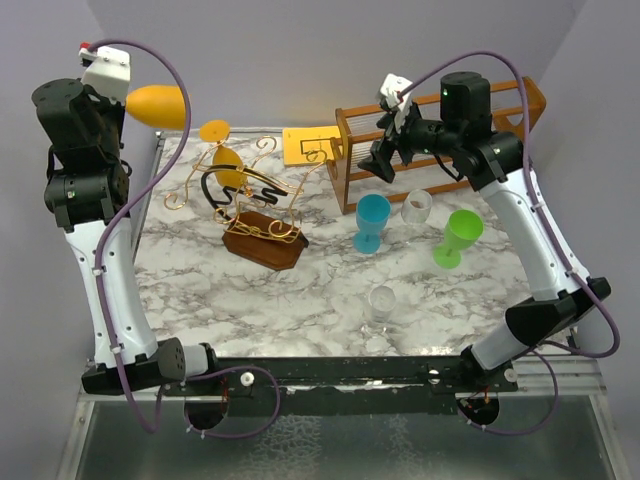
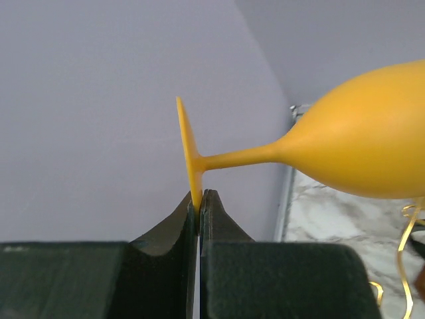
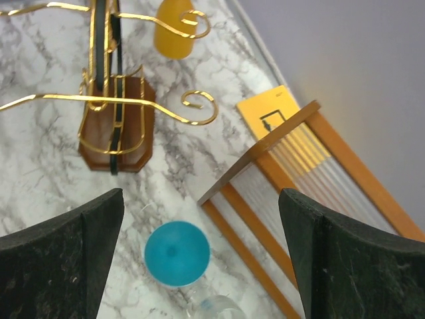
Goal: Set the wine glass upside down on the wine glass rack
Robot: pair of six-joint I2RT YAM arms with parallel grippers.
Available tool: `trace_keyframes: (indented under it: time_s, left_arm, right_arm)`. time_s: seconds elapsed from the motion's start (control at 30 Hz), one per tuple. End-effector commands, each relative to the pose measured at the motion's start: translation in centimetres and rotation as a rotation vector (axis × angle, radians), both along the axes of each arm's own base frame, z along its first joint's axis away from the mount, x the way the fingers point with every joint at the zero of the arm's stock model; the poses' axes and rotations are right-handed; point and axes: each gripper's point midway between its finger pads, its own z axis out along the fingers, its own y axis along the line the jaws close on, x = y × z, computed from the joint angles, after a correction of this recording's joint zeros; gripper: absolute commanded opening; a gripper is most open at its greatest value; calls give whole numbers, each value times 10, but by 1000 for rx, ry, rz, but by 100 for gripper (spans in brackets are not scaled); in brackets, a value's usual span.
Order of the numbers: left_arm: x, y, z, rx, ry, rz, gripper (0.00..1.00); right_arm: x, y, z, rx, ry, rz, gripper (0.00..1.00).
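My left gripper is shut on the rim of the foot of an orange wine glass. The glass lies on its side in the air at the table's far left corner, bowl pointing right. The wine glass rack, gold wire arms on a dark brown base, stands left of centre. A second orange glass hangs on it upside down. My right gripper is open and empty, high above a blue glass. The rack also shows in the right wrist view.
An orange-brown wooden frame with clear rods stands at the back right, a yellow card beside it. Upright on the marble top are the blue glass, a clear glass, a green glass and another clear glass.
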Motion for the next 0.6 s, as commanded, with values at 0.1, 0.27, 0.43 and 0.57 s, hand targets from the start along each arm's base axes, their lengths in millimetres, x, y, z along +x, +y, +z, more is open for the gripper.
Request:
trace_keyframes:
  time_s: [0.1,0.27,0.43,0.57]
  left_arm:
    - [-51,71,8,145,0,336,0]
    - [-66,98,-1,216,36,479,0]
    - [-57,115,-12,231,75,515,0]
    - [-45,121,-20,246,120,508,0]
  right_arm:
    - [-47,3,-25,-11,22,179,100]
    - [-57,4,-46,-17,63,213,100]
    - [-71,4,-56,-2,69,250,100]
    - [-79,2,-64,-1,69,264,100]
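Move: The left hand already holds a yellow wine glass by its foot; the gold glass rack it is meant for stands about level with it ahead, some 22 cm right and 37 below, with a racked yellow glass about 5 cm ahead, 18 right and 31 below. From the empty right hand, the blue glass lies about 4 cm back, 2 right and 31 below; the clear glass is about 3 back and 11 right, equally low. Left swings its glass 11 cm left, away from the gold rack; open right sinks 8 cm and draws back. ##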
